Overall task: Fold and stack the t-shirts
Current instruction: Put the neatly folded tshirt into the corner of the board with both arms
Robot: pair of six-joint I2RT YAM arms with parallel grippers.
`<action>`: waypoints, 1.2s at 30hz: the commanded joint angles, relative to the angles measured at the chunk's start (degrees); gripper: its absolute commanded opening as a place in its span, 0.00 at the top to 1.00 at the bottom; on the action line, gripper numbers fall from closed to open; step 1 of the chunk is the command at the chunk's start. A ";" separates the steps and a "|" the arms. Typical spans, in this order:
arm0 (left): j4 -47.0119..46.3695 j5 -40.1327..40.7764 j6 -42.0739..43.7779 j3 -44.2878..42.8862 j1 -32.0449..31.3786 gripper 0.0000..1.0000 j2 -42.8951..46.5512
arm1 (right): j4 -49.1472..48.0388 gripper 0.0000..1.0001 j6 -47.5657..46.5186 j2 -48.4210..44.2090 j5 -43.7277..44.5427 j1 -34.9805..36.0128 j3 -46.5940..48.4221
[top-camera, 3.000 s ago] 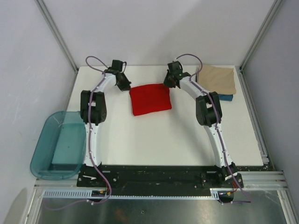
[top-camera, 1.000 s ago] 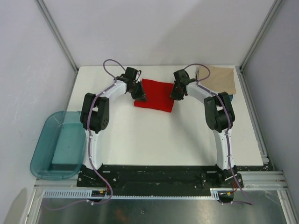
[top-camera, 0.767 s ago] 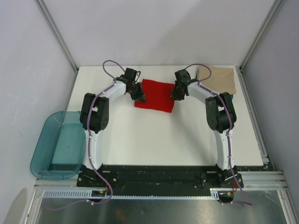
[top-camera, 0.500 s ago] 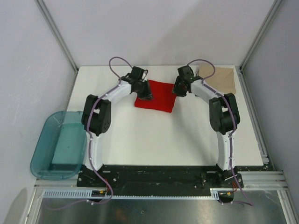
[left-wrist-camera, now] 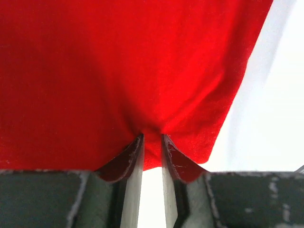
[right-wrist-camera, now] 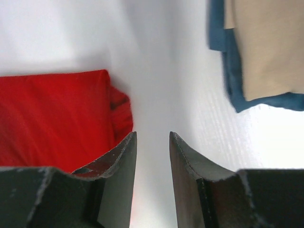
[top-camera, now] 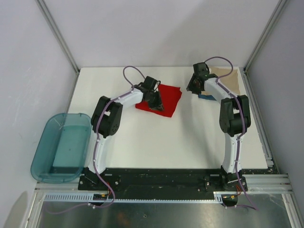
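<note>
The folded red t-shirt (top-camera: 167, 97) lies skewed at the back middle of the table. My left gripper (top-camera: 154, 101) is slightly open at its near edge; in the left wrist view the red t-shirt (left-wrist-camera: 118, 71) bunches between the fingertips of that gripper (left-wrist-camera: 152, 137). My right gripper (top-camera: 192, 87) stands open over bare table between the red t-shirt and the stack, holding nothing. The right wrist view shows the right gripper (right-wrist-camera: 152, 135) with the red t-shirt (right-wrist-camera: 57, 114) to its left. The tan t-shirt (top-camera: 230, 80) (right-wrist-camera: 268, 47) lies folded on the dark blue t-shirt (top-camera: 205, 96) (right-wrist-camera: 232, 71) at the back right.
A translucent teal tub (top-camera: 61, 147) sits off the table's left edge beside the left arm's base. Metal frame posts rise at the back corners, and a rail (top-camera: 259, 128) runs along the table's right side.
The left gripper has dragged the red t-shirt to the right, turning it askew. The right gripper has let go of the shirt's right edge and moved right toward the tan and blue stack.
</note>
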State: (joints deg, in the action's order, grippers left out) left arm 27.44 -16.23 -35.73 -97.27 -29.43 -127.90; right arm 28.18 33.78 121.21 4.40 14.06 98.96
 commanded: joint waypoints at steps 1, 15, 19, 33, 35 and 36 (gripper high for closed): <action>-0.68 3.15 -2.00 2.16 0.72 0.73 0.83 | 0.95 0.62 -1.83 -1.61 4.14 -0.89 0.28; -0.72 6.29 -3.07 10.07 9.51 0.73 5.85 | 3.68 0.62 -5.35 -0.85 13.54 -1.99 -0.87; -0.72 6.66 -3.23 13.81 9.97 0.73 7.86 | 2.94 0.62 -6.55 -0.28 14.25 -2.42 -1.21; -0.72 9.21 -2.88 27.45 9.98 0.74 16.21 | 0.72 0.65 -8.80 2.55 14.97 -2.73 -1.24; -0.83 9.18 -2.91 29.13 9.94 0.74 17.42 | 0.27 0.65 -9.12 3.38 15.03 -2.68 -1.05; -0.87 9.10 -2.93 29.93 9.75 0.75 18.04 | 0.10 0.65 -9.23 3.80 15.07 -2.71 -0.92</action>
State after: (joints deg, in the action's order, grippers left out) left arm 20.86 -10.63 -39.64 -71.81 -19.35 -111.72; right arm 30.61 25.78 123.26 17.85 11.51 97.71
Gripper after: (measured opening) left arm 0.259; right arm 0.350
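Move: The left fingertips are already down on the red t-shirt near its close right-hand corner; the shirt's middle lies about 6 cm straight ahead of them and barely lower. The folded stack, beige on blue, has its middle some 17 cm right of the right hand, about 8 cm ahead and 6 cm below it. From that hand the red t-shirt is roughly 17 cm to the left, 3 cm back and 6 cm lower. Left fingers drag the t-shirt's near corner 12 cm left; right hand goes 7 cm right towards the stack. ##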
